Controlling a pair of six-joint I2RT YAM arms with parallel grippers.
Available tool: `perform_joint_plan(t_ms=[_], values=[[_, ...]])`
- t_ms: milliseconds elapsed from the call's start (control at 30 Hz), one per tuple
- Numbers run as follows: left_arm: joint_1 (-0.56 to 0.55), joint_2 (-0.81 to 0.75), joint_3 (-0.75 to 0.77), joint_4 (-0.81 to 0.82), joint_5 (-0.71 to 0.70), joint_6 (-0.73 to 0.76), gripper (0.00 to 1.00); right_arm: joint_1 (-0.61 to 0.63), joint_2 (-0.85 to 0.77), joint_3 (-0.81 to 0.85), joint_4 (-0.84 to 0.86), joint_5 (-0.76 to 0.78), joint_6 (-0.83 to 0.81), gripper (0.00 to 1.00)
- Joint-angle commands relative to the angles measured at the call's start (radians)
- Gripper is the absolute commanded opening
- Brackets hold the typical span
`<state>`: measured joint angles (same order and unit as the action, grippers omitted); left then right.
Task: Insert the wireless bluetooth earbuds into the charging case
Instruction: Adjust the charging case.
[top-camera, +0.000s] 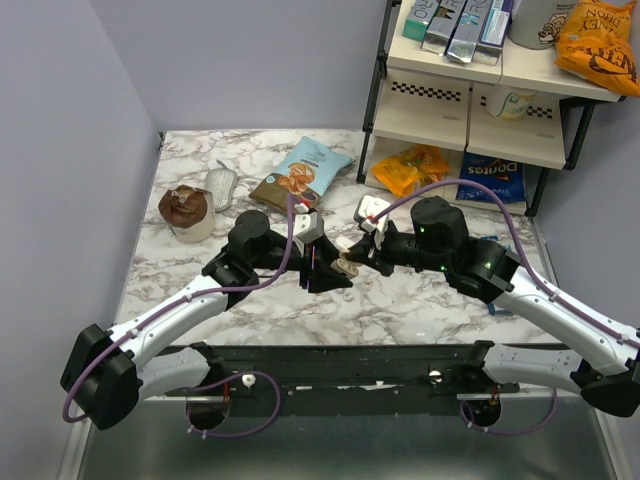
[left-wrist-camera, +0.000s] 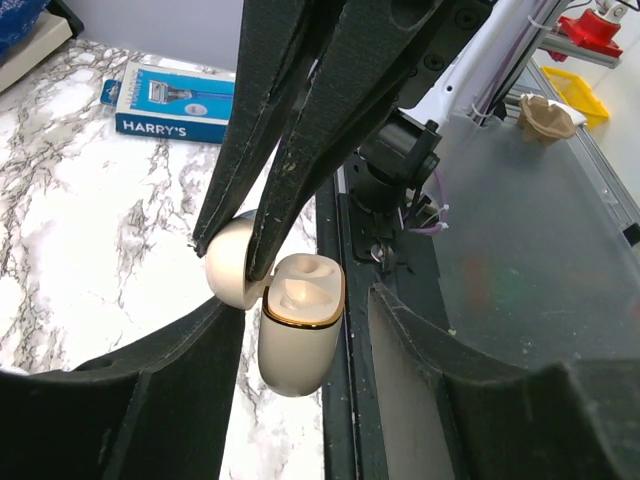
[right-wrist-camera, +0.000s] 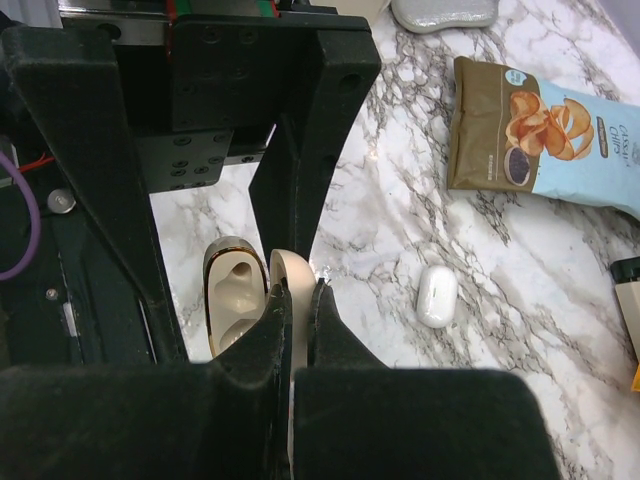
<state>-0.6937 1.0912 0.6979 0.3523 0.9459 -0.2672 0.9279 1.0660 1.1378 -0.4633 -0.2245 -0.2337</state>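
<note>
The charging case (left-wrist-camera: 300, 350) hangs open above the table, white outside, with a gold rim and a tan inner face. Both its sockets (right-wrist-camera: 232, 295) look empty. My right gripper (right-wrist-camera: 300, 290) is shut on the case's lid (right-wrist-camera: 292, 275), coming in from the right in the top view (top-camera: 358, 262). My left gripper (left-wrist-camera: 303, 298) stands open astride the case body, with a gap on its right side. It meets the case from the left (top-camera: 325, 265). The earbuds show in no view.
A plain white oval object (right-wrist-camera: 437, 297) lies on the marble just behind the case. A chips bag (top-camera: 300, 172), a grey object (top-camera: 220, 185) and a brown-topped cup (top-camera: 187, 212) sit at the back left. A Harry's box (left-wrist-camera: 175, 100) lies near the right arm. The shelf unit (top-camera: 470, 100) stands back right.
</note>
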Motion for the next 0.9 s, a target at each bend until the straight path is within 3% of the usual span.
perform_joint_plan(t_ms=[0,333,433,467,500,600,700,733,800,833,867], values=[[0.002,-0.005,-0.005,0.031,-0.01,0.008,0.56,0.005,-0.005,0.017,0.017,0.014,0.005,0.01],[0.002,-0.001,-0.009,0.04,-0.001,0.01,0.35,0.006,-0.005,0.019,0.015,0.011,0.005,0.01],[0.002,0.004,-0.011,0.042,-0.001,0.01,0.18,0.006,-0.008,0.022,0.015,0.014,0.008,0.01],[0.002,0.006,-0.008,0.037,-0.002,0.006,0.06,0.005,-0.009,0.022,0.014,0.016,0.011,0.01],[0.002,0.01,-0.005,0.031,-0.004,0.006,0.01,0.005,-0.011,0.023,0.014,0.014,0.011,0.01],[0.002,0.01,-0.011,0.045,-0.012,-0.003,0.0,0.005,-0.011,0.025,0.014,0.022,0.016,0.02],[0.002,-0.001,-0.02,0.053,-0.027,-0.007,0.0,0.006,-0.012,0.028,0.012,0.033,0.025,0.13],[0.002,-0.007,-0.021,0.054,-0.03,-0.007,0.0,0.005,-0.012,0.03,0.012,0.036,0.028,0.29],[0.002,-0.013,-0.026,0.053,-0.038,-0.006,0.0,0.005,-0.017,0.034,0.012,0.056,0.042,0.45],[0.002,-0.019,-0.028,0.053,-0.044,-0.006,0.0,0.005,-0.021,0.036,0.023,0.068,0.051,0.58],[0.0,-0.022,-0.031,0.053,-0.048,-0.003,0.0,0.005,-0.024,0.037,0.029,0.1,0.072,0.62]])
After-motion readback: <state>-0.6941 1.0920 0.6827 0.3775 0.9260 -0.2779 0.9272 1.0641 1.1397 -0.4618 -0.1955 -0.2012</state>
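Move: The charging case hangs open in the air, its lid in the right fingers and its body about 2 cm back and 1 cm left of the right hand point. From the left hand, the body is level front to back, about 1 cm to the right, between the parted fingers. Some 16 cm below the left hand, the white oval box lies about 9 cm ahead and the loose earbuds roughly 3 cm back, both at 0 cm sideways. The charging case's body gets pinched front and back by the left fingers, which close from over half open to a bit over a third and then keep squeezing while that hand stays in place, pointing right. Only after that do the right fingers, shut on the lid until then, spread to about half open and let go of it, with the right hand hardly shifting. ##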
